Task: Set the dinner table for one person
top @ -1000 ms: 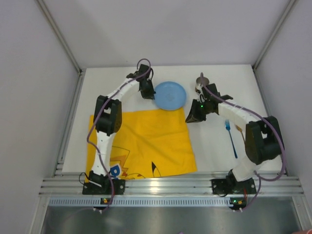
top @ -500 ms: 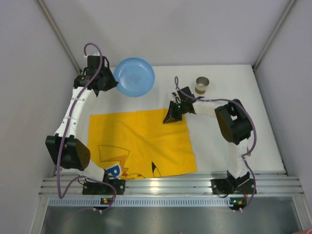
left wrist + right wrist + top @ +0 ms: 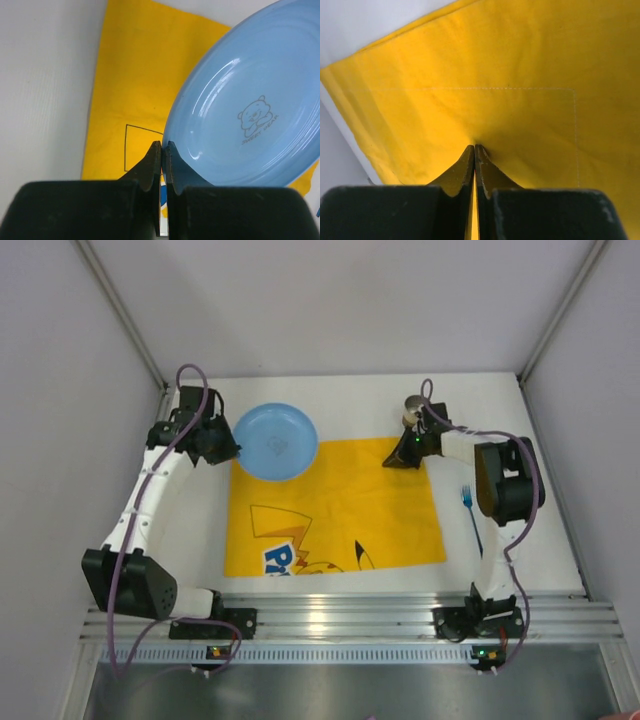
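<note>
A light blue plate (image 3: pixel 275 440) with a bear print hangs tilted over the far left corner of the yellow cartoon mat (image 3: pixel 335 505). My left gripper (image 3: pixel 228 448) is shut on the plate's left rim. In the left wrist view its jaws (image 3: pixel 163 145) pinch the rim of the plate (image 3: pixel 240 115) above the mat (image 3: pixel 135 75). My right gripper (image 3: pixel 400 455) is shut on the mat's far right corner; the wrist view shows its tips (image 3: pixel 474 146) pinching a puckered fold of yellow cloth (image 3: pixel 510 75). The white dinner table (image 3: pixel 350 395) lies under everything.
A small brown cup (image 3: pixel 413 412) stands at the back right, partly behind my right arm. A blue fork (image 3: pixel 470 515) lies on the table right of the mat. A ribbed aluminium rail (image 3: pixel 350 620) runs along the near edge, and grey walls close in both sides.
The right gripper closed on the mat's far right corner and dragged the mat to the right. The left arm lifted the plate away, then brought it back over the mat's far left corner.
</note>
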`<move>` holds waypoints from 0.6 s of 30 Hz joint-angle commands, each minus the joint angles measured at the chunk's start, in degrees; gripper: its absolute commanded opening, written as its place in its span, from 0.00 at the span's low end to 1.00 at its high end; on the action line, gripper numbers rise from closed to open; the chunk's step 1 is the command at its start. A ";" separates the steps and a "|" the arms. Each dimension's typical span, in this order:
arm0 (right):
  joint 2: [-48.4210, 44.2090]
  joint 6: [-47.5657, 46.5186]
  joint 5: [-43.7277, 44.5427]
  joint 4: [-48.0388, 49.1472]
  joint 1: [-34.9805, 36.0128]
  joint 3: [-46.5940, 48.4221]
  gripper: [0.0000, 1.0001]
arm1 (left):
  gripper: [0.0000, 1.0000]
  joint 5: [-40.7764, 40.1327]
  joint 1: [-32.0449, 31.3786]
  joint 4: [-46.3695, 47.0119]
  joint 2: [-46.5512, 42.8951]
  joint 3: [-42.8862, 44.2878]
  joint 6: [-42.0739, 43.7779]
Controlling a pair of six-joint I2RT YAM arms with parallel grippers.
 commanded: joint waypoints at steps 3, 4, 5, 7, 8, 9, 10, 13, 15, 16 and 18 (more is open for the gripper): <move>-0.71 -6.48 8.41 -5.37 -2.28 -0.17 0.00 | 0.00 4.00 -0.49 1.24 -3.00 -0.69 -2.64; -0.53 -6.75 8.68 -6.68 -2.36 0.62 0.00 | 0.00 4.35 -0.75 1.33 -3.00 -0.87 -2.91; -0.36 -6.92 8.68 -7.22 -2.36 0.88 0.00 | 0.00 4.35 -1.54 1.24 -2.82 -1.04 -3.17; -0.88 -6.84 7.54 -7.40 -2.36 1.06 0.00 | 0.00 4.00 -3.55 1.76 -2.64 -2.09 -4.31; -1.49 -6.93 7.01 -7.31 -2.28 1.06 0.00 | 0.00 3.83 -4.35 2.64 -2.64 -3.23 -5.27; -3.06 -7.01 6.75 -7.40 -2.36 1.06 0.06 | 0.00 3.65 -5.31 2.99 -2.64 -3.85 -5.81; -4.04 -7.10 6.74 -7.83 -2.28 1.15 0.11 | 0.00 3.22 -7.41 3.52 -2.64 -4.46 -6.33; -10.44 -6.84 7.44 -10.55 -2.27 1.15 0.51 | 0.00 1.98 -11.20 4.84 -2.29 -6.40 -8.27; -17.10 -6.49 8.67 -11.96 -2.19 0.71 0.64 | 0.00 -0.57 -14.81 6.07 -1.50 -8.33 -9.41; -19.49 -6.31 9.03 -13.45 -2.27 0.45 0.77 | 0.00 -0.83 -17.08 7.55 -1.33 -9.21 -9.94; -26.32 -6.75 10.52 -14.95 -2.36 0.36 0.86 | 0.00 -0.75 -18.85 9.84 -0.27 -12.45 -11.51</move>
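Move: Right of the left hand, which already grips the blue plate by its near-left rim, the yellow cloth's middle lies about 22 cm across, 4 cm back and 20 cm below. From the shut right hand, down on the cloth near its far right corner, that middle is some 14 cm left and 12 cm back. The cup stands about 14 cm ahead and 9 cm right of the right hand, the fork roughly 17 cm back and 22 cm right. Carrying the pinched plate in over the cloth, the left hand speeds up to the right for about 9 cm, easing back and down some 5 cm and turning slightly clockwise. Meanwhile the right hand's shut fingertips drag the cloth about 3 cm rightward, ease off, then spread wide as the hand lifts clear about 7 cm. ##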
